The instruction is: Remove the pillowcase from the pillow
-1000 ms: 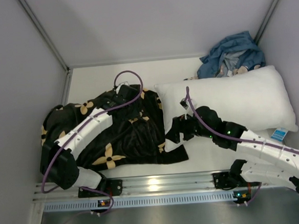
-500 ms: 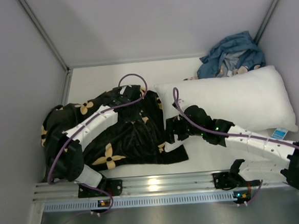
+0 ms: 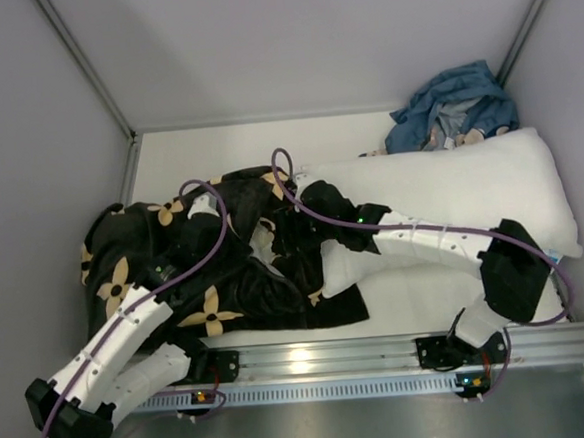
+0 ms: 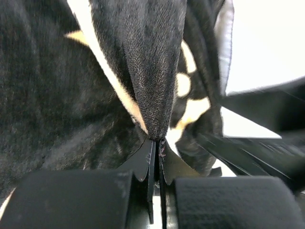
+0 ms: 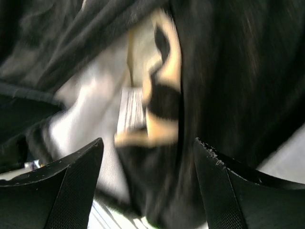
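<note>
The black pillowcase [image 3: 226, 284] with tan flowers lies bunched at the left middle. My left gripper [image 3: 215, 216] is shut on a raised fold of the pillowcase [image 4: 152, 71]; the jaws [image 4: 156, 140] pinch its tip. My right gripper [image 3: 290, 222] reaches left over the pillowcase and is open, its jaws [image 5: 147, 143] spread wide above black fabric [image 5: 228, 86] without holding it. A pale patch of the pillowcase's inside with a small label [image 5: 131, 110] shows in the opening, blurred. The same patch shows in the top view [image 3: 263, 237]; the pillow lies in plain view at the right.
A large smooth white pillow [image 3: 461, 192] lies at the right, under my right forearm. A blue cloth bundle [image 3: 451, 105] sits in the far right corner. Grey walls close in the left, back and right. A metal rail [image 3: 312, 363] runs along the near edge.
My left arm moved slightly toward the near left, and its gripper closed on the pillowcase fold. My right arm stretched left over the pillowcase. The pillowcase has bunched and a pale patch shows.
</note>
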{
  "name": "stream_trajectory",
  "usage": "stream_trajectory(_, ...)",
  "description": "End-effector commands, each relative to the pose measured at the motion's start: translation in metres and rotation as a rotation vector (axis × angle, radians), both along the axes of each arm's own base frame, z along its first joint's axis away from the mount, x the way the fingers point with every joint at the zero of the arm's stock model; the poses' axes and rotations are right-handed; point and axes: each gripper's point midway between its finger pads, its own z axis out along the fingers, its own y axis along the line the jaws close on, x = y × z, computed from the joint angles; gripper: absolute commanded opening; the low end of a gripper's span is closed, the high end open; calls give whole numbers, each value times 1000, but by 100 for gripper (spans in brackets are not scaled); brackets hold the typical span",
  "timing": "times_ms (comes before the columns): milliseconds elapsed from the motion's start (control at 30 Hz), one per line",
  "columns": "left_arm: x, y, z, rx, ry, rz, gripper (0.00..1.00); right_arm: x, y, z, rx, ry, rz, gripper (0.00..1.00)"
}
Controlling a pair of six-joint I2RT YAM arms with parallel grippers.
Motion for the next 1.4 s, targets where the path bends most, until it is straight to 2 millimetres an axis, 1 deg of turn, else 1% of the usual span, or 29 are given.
stream_trajectory(0,-12,-2,-3,-28,42,-17,0,13,37,25,58,-61,26,72)
stream_trajectory(33,-12,-3,-2,-27,44,-22,0,14,42,12,25,-50,26,72)
stream_trajectory(67,-13,-3,-2,-26,47,-26,0,18,43,8,2,-53,7,72)
stream_trajectory(100,-14,-3,0,-33,41,-26,0,23,51,13,0,-65,7,72)
stream_trajectory(133,-14,-2,-1,-33,41,-24,0,22,56,-3,-37,-46,17,72)
stream_trajectory(167,-14,-2,-1,-34,39,-21,0,20,57,-10,-64,-35,25,72)
stream_trajectory(200,-15,-1,-1,-34,37,-21,0,25,61,-10,-79,-50,15,71)
stream_trajectory(233,-16,-1,-1,-35,38,-22,0,25,62,-27,-127,-44,8,71)
stream_trajectory(267,-16,-1,-1,-36,37,-24,0,32,52,-37,-197,-61,-42,71)
stream_trajectory(300,-17,-2,0,-42,37,-30,0,37,49,-40,-232,-76,-71,70)
stream_trajectory(367,-19,-2,1,-50,35,-31,0,49,31,-56,-339,-119,-164,69)
stream_trajectory(400,-20,0,2,-51,31,-27,0,50,20,-63,-389,-121,-189,68)
stream_trajectory(467,-22,4,3,-46,28,-15,0,62,-2,-67,-466,-171,-273,65)
stream_trajectory(500,-24,5,4,-48,23,-14,0,61,-15,-76,-508,-173,-288,61)
stream_trajectory(567,-25,8,3,-43,26,-6,0,67,-35,-75,-531,-187,-341,56)
stream_trajectory(600,-26,8,2,-43,28,-5,0,63,-48,-80,-551,-179,-352,50)
stream_trajectory(667,-28,9,-1,-41,37,-2,0,64,-64,-80,-562,-178,-381,45)
stream_trajectory(700,-29,10,-3,-41,39,-3,0,59,-77,-81,-571,-172,-388,36)
stream_trajectory(767,-31,11,-6,-39,46,-1,0,58,-91,-80,-577,-169,-405,24)
stream_trajectory(800,-32,11,-8,-36,50,0,0,56,-103,-80,-582,-163,-419,11)
stream_trajectory(833,-33,13,-9,-34,52,5,0,54,-109,-81,-585,-158,-421,3)
stream_trajectory(867,-33,14,-9,-30,53,8,0,53,-114,-80,-585,-156,-426,0)
stream_trajectory(967,-37,22,-6,-11,49,30,0,45,-143,-79,-585,-147,-453,0)
stream_trajectory(1000,-41,27,-7,5,60,36,0,44,-147,-65,-544,-169,-462,0)
stream_trajectory(1067,-43,34,0,25,49,51,0,43,-151,-56,-494,-178,-452,0)
stream_trajectory(1133,-46,44,1,63,52,71,0,34,-154,-51,-432,-173,-411,0)
stream_trajectory(1167,-46,46,5,69,45,73,0,32,-154,-57,-419,-176,-388,0)
stream_trajectory(1267,-46,48,8,93,43,66,0,16,-142,-74,-368,-106,-277,0)
stream_trajectory(1367,-43,43,7,124,66,26,0,-8,-123,-94,-297,0,-165,0)
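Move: Just beyond the right hand's open fingers, about 4 cm ahead, 2 cm to its right and some 8 cm below, is the pillowcase's free opening edge. The pillow's bared strip lies about 2 cm back and 2 cm left of that hand; the white pillow's middle is roughly 34 cm to its right and 4 cm ahead. From the left hand, already gripping the opposite edge, the free edge lies about 4 cm ahead, 7 cm right and 8 cm lower. Reaching forward and left about 5 cm, then sinking 7 cm with a turn of some 30 degrees, partly clockwise, the right hand sweeps back rightward as its fingers shut on the opening's free edge. It then drags that edge right and back, rising slightly. The left keeps its pinch on the other edge, easing back and left, about 4 cm and 3 cm. ##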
